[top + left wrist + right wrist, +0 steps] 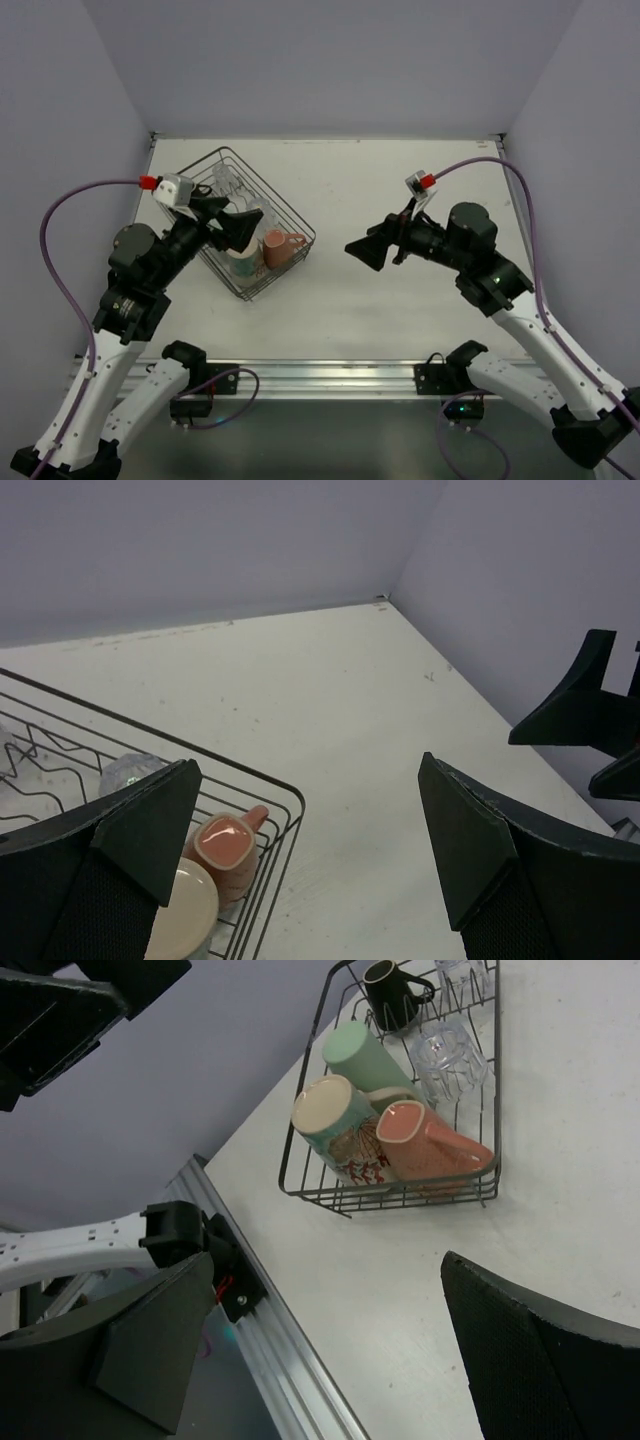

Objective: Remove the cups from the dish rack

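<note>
The black wire dish rack sits at the left of the table. In the right wrist view, the rack holds a cream patterned mug, a salmon-pink mug, a pale green cup, a black mug and two clear glasses. My left gripper is open and empty above the rack; its view shows the salmon-pink mug and the cream mug below its left finger. My right gripper is open and empty over the table, right of the rack.
The aluminium rail runs along the near table edge. Walls close in the far and side edges. Bare tabletop lies between the rack and the right arm. My right gripper also shows in the left wrist view.
</note>
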{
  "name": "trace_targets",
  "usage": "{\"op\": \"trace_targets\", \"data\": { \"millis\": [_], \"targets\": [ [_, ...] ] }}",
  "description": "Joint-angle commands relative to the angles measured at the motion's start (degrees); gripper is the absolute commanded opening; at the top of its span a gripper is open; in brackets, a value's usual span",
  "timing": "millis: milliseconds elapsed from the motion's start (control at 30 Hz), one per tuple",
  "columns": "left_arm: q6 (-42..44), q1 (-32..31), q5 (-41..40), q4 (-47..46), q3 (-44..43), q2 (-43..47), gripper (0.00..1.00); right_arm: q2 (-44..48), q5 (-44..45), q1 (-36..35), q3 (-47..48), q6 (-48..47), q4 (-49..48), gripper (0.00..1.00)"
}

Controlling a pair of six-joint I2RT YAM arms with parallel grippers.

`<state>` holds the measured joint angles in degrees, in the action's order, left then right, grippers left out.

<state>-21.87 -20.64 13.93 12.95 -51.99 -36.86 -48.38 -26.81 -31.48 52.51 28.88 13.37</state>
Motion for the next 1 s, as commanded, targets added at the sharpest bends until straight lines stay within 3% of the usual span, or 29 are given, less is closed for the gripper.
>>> {"op": "trace_targets", "data": {
  "millis": [0,167,400,600,800,900,967],
  "targets": [
    [1.0,0.3,-5.7,0.8,-0.8,-0.2,1.0,-2.8,4.5,-3.6,5.1,-4.4,1.0,0.99],
    [-1.8,0.3,-20.3,7.3,1.2,3.7,1.0,-10.6,4.9,-10.1,11.1,-9.2,0.8,0.99],
    [-8.8,0.3,-45.6,19.1,2.9,10.8,1.0,-27.0,4.0,-16.3,27.5,-15.5,2.5,0.99],
    [-7.5,0.3,-49.4,18.3,4.6,16.1,1.0,-41.3,5.4,-20.9,43.7,-22.0,10.1,0.99],
    [-5.7,0.3,-47.1,14.6,8.1,19.4,1.0,-51.4,7.2,-23.8,53.5,-25.5,15.0,0.99],
    [-6.2,0.3,-44.9,14.8,8.0,18.1,1.0,-54.4,11.4,-24.6,55.5,-26.7,16.9,0.99],
    [-6.8,0.3,-41.6,14.0,8.7,17.6,1.0,-53.4,13.5,-24.7,51.3,-25.7,15.3,0.99]
  ]
}}
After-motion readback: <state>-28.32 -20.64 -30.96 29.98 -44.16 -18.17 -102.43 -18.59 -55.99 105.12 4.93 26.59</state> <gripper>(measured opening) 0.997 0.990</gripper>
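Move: The patterned mug with the cream rim lies about 30 cm to the right hand's left, 12 cm ahead and some 25 cm below. At similar depth, the pink mug is about 21 cm left and 16 cm ahead, the green cup 37 cm left and 22 cm ahead, and the nearer glass 26 cm left and 27 cm ahead. From the left hand, the patterned mug is roughly 9 cm ahead, 8 cm left and 29 cm lower. Heading for the patterned mug in the rack's near end, the right hand sweeps some 23 cm left and slightly forward, almost level before dipping about 3 cm late on; it turns counter-clockwise while its open fingers tip down, touching nothing. The left hand, also open, clears out about 15 cm to the left, sinking some 6 cm and swinging 45 degrees counter-clockwise. ##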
